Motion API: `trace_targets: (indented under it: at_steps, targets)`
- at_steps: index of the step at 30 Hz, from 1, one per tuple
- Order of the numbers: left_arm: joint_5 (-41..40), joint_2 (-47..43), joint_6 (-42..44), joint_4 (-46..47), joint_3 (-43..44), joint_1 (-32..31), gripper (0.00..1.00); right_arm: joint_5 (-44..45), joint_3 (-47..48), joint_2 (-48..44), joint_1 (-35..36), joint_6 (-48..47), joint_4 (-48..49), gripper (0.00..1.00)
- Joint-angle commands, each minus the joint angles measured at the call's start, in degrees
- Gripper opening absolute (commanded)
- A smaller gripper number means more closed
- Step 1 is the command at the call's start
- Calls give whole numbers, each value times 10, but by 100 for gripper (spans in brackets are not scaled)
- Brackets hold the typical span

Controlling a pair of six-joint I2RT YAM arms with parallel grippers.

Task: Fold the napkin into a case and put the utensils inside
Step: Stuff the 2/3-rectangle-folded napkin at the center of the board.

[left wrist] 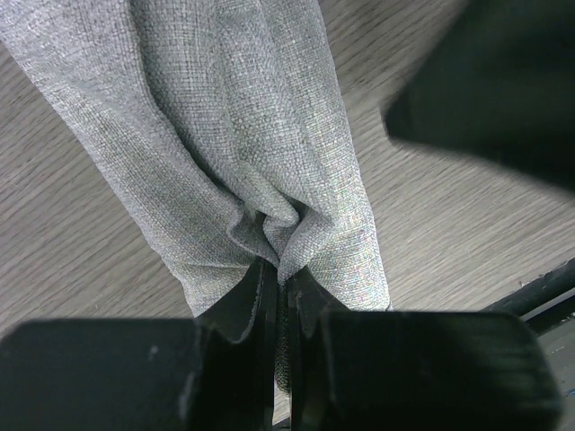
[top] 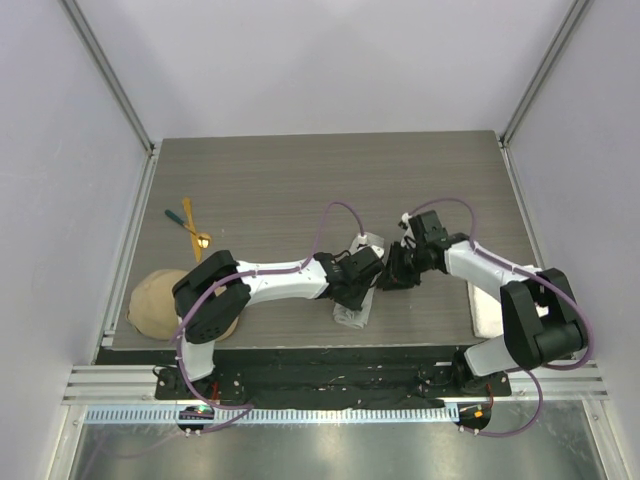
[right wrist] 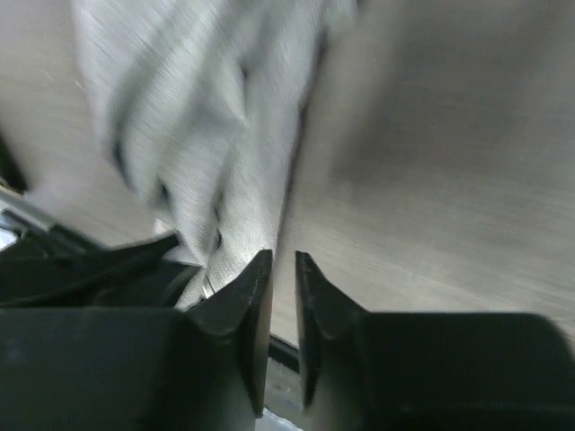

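Observation:
The napkin [top: 352, 316] is a light grey cloth gathered into a narrow long strip near the table's front middle. It fills the left wrist view [left wrist: 225, 117] and shows blurred in the right wrist view [right wrist: 216, 135]. My left gripper [top: 358, 287] is shut on a pinched fold at the strip's near end [left wrist: 277, 268]. My right gripper [top: 393, 274] is just to the right of the strip [right wrist: 284, 260], its jaws a narrow gap apart with nothing between them. The utensils [top: 190, 226] lie at the far left: gold spoon [top: 203, 240], orange-yellow handle [top: 186, 211], teal handle [top: 173, 215].
A tan cap [top: 158, 305] lies at the front left corner. A thicker white towel [top: 486, 312] lies at the front right edge under the right arm. The table's front edge [top: 300, 347] runs just below the napkin.

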Motion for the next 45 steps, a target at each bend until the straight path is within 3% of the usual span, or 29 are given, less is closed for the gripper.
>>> trace_targets:
  at_steps: [1,2,6,19,22,27,34,37,45]
  targets:
    - [9,-7,-15,15,15,-2,0,-69,-62,-32,31,71,103,17]
    - [11,-6,-15,14,16,-2,0,-75,-78,-37,35,78,126,10]
    - [9,-2,-18,3,22,-2,0,-73,-108,-64,41,104,151,2]
    - [13,-6,-30,-2,29,-2,0,-84,-195,-12,77,178,305,1]
    - [24,-6,-33,13,21,-2,13,-66,-203,4,77,168,307,1]
    - [31,-10,-35,44,-11,-2,22,-55,-203,4,76,169,298,1]
    - [56,-44,-27,140,-83,0,51,-57,-135,-41,-34,97,140,1]
    - [81,-50,-22,174,-107,0,65,-55,-87,-52,-50,63,82,1]
    - [121,-78,-8,252,-159,0,74,-94,15,-11,-55,27,59,1]
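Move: The left hand already pinches the napkin. From that hand, the napkin's middle lies about 4 cm ahead, 2 cm right and slightly lower; its near end is 4 cm back, straight behind and 2 cm lower. From the right hand, that near end is about 7 cm back, 7 cm left and 4 cm below; the napkin's middle is 6 cm left and 1 cm ahead. The white cloth lies 28 cm right and 4 cm back. Back, left and down, the right hand swings about 8 cm towards the napkin's near end beside the left fingers, shutting its fingers on the way and pausing low there. Meanwhile the left fingers open wide and let go of the napkin, the hand easing 2–3 cm right and back, a little up, with a 15-degree roll. The right hand then returns forward, right and up, still shut, clear of the near end. ##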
